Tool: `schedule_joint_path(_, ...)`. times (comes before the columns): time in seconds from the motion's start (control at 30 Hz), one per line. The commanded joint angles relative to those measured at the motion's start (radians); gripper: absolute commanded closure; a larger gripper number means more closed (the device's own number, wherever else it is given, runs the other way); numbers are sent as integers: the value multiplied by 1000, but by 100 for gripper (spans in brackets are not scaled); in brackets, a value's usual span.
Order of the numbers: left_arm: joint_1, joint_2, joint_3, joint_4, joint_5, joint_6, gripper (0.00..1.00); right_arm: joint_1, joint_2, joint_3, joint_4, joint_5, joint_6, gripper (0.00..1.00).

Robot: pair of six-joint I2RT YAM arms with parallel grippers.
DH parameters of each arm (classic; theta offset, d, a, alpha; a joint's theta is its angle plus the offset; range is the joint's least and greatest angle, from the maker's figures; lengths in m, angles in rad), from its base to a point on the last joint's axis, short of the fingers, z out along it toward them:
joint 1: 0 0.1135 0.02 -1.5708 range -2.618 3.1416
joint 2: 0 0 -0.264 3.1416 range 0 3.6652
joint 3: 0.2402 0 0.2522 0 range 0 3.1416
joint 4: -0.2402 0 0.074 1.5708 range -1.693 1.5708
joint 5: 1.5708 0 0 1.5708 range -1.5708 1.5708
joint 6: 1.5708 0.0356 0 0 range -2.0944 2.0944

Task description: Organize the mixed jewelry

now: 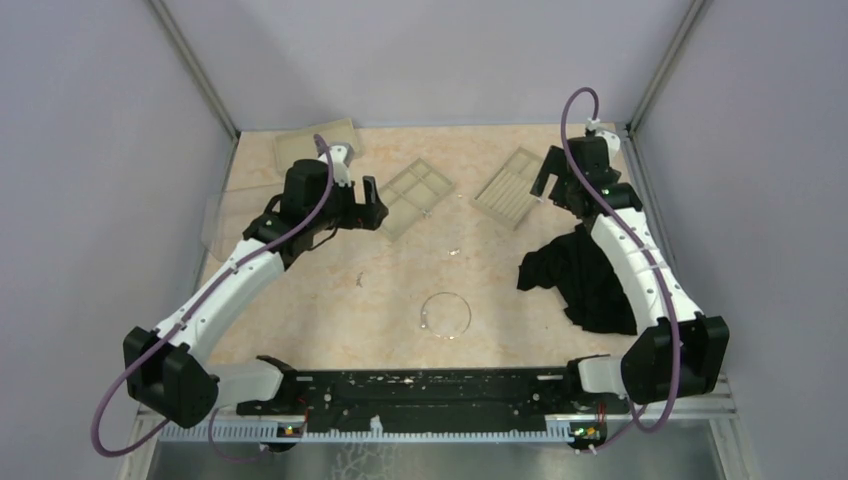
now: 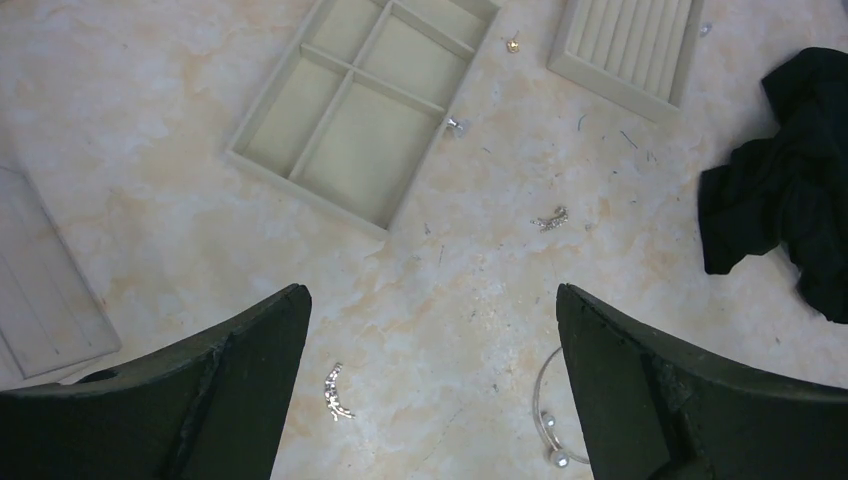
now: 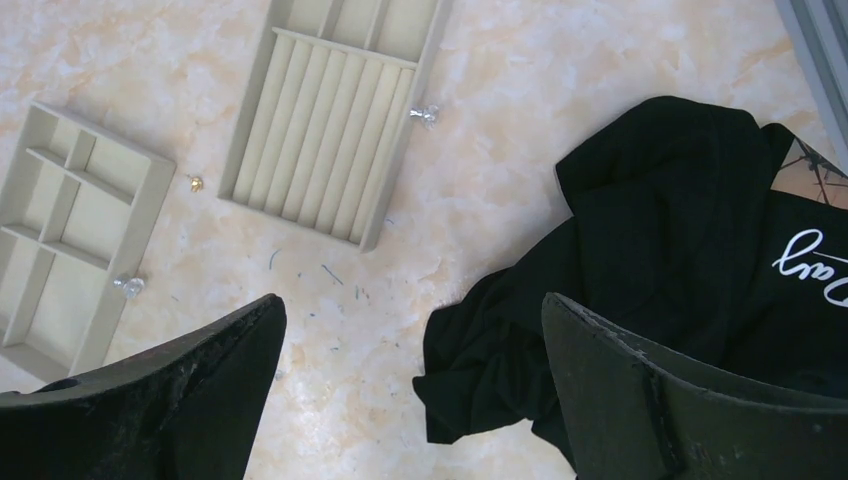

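Observation:
A thin silver wire hoop [image 1: 447,316] with pearl ends lies on the table near the front middle; the left wrist view shows it [image 2: 543,398] partly behind my right finger. A small curved silver piece [image 1: 359,281] [image 2: 336,392] lies to its left. Another silver piece [image 1: 454,251] [image 2: 550,218] lies mid-table. Tiny silver [image 2: 453,124] [image 3: 425,115] and gold [image 2: 512,44] [image 3: 195,183] bits lie beside the trays. My left gripper [image 1: 368,205] [image 2: 430,292] is open and empty, high above the table. My right gripper [image 1: 548,185] [image 3: 412,300] is open and empty above the cloth's edge.
A beige compartment tray [image 1: 415,197] [image 2: 360,100] [image 3: 70,230] and a slotted tray [image 1: 510,185] [image 2: 630,45] [image 3: 330,110] lie at the back. A black cloth [image 1: 585,275] [image 2: 790,210] [image 3: 680,270] is heaped at the right. Translucent flat pieces [image 1: 315,145] [image 2: 40,290] lie at the back left.

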Motion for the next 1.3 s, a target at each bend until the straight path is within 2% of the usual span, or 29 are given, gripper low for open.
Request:
schedule_joint_path(0.0,-10,13,32,2,52,-12,1,1,18,29,31,0,20,2)
schedule_joint_path(0.2,-24,59,61,-32,80,-2,1,2,7,2,34,-5,17,2)
schedule_joint_path(0.33,-52,86,71,-48,23,7,1,2,-2,-21,43,-5,10,2)
schedule_joint_path(0.5,-90,97,22,-34,-115,-18,1,22,9,-28,29,-41,-12,2)
schedule_joint_path(0.7,-127,137,-42,-23,-127,-53,1,258,16,-98,22,-36,-31,2)
schedule_joint_path(0.87,-187,157,-83,-9,-139,-109,1,470,12,-219,10,-93,38,2)
schedule_joint_path(1.03,-230,147,-152,47,-198,-90,1,528,0,-322,60,-157,124,6)
schedule_joint_path(1.13,-226,183,-108,-13,-249,-110,2,527,23,-313,94,-113,126,17)
schedule_joint_path(1.27,-221,242,-30,-86,-258,-132,2,520,144,-233,115,-38,153,46)
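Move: From the right hand the hoop necklace lies about 20 cm back, 22 cm to the left and some 21 cm below. The silver chain lies about 3 cm back and 20 cm left of that hand; the black cloth, 9 cm back and 11 cm right. From the left hand the hoop is roughly 17 cm back and 16 cm right, equally low, and the short chain about 8 cm back and 3 cm left. Swinging left, down and back after a near-still start, the right hand travels some 16 cm left and 13 cm down towards the hoop, turning about 30 degrees counter-clockwise and tipping down; its empty fingers narrow by a third at the end. The left hand, wide open, sinks 12 cm, easing back and right while tipping down and rolling its left side up. ##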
